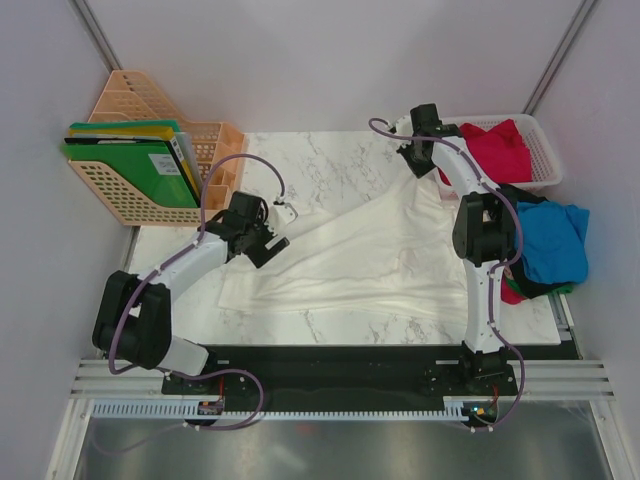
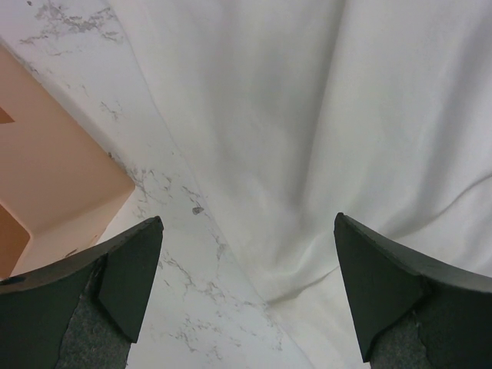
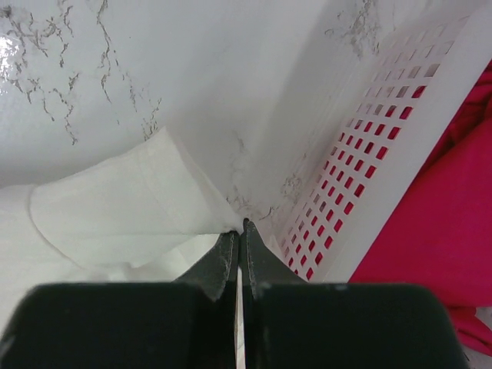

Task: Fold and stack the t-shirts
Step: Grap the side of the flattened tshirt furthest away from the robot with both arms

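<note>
A large white t-shirt [image 1: 370, 250] lies spread and wrinkled on the marble table [image 1: 330, 160]. My right gripper [image 1: 420, 165] is at its far right corner, beside the basket. In the right wrist view that gripper [image 3: 241, 227] is shut, pinching the edge of the white t-shirt [image 3: 115, 207] at the fingertips. My left gripper [image 1: 275, 228] hovers over the shirt's left edge. It is open [image 2: 247, 219], with the white t-shirt [image 2: 307, 115] and bare marble below and nothing between the fingers. A red t-shirt [image 1: 495, 150] fills the basket. A blue t-shirt [image 1: 550, 240] lies heaped at the right edge.
A white mesh basket [image 1: 545, 150] stands at the back right, its wall [image 3: 369, 154] close to my right fingers. A peach rack [image 1: 150, 150] with green folders [image 1: 130, 165] stands at the back left, its corner [image 2: 46, 177] near my left gripper. Dark cloth [image 1: 530, 285] lies under the blue heap.
</note>
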{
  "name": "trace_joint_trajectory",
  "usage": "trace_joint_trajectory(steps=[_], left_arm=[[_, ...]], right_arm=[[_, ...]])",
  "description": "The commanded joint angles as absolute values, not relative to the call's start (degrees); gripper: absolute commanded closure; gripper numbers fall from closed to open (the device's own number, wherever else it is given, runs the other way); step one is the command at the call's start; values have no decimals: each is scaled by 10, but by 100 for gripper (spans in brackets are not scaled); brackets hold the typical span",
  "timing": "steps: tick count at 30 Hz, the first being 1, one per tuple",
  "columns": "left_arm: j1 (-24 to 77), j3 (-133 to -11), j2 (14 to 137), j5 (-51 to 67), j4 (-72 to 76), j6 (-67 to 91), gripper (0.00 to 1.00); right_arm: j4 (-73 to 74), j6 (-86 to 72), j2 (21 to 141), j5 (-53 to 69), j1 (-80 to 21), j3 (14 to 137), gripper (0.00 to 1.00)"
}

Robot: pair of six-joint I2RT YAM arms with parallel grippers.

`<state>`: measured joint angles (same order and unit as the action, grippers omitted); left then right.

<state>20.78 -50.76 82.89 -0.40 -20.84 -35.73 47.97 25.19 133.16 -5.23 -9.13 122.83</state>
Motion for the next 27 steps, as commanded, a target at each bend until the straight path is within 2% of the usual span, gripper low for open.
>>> trace_joint_trajectory(steps=[1, 10, 13, 22, 27], left_arm=[[210, -526, 834, -49, -172, -345, 0], [176, -747, 1009, 15, -254, -330, 0], [170, -861, 1084, 27, -299, -337, 0], [135, -1022, 1254, 54, -366, -343, 0], [109, -1115, 1308, 90, -415, -329, 0]], right_arm=[[458, 237, 1312, -51, -87, 1223, 100], [440, 233, 1272, -41, -88, 1154, 100], [439, 236, 1267, -45, -88, 1145, 100], [439, 239, 1266, -38, -87, 1147, 100], [439, 245, 1266, -40, -88, 1136, 100]])
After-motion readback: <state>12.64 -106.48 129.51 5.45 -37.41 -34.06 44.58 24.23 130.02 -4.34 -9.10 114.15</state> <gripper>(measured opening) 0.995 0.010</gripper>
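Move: The t-shirt's free far-left corner lies about 18 cm ahead of the open left gripper, 4 cm to its right and some 6 cm below; the orange basket is about 21 cm ahead and 23 cm left. From the right hand, already pinching the far-right corner, that free corner is roughly 6 cm back, 31 cm left and 7 cm down. The white basket stands some 8 cm ahead of the right hand and 19 cm to its right, slightly lower. Send the left gripper, jaws still wide open, about 18 cm forward along the shirt's left edge towards its far-left corner; rise a little on the way, then dip over the last stretch to end some 3 cm lower, fingers tipping down about 10 degrees. Meanwhile keep the right fingers shut on their corner and ease it about 2 cm back and down. ##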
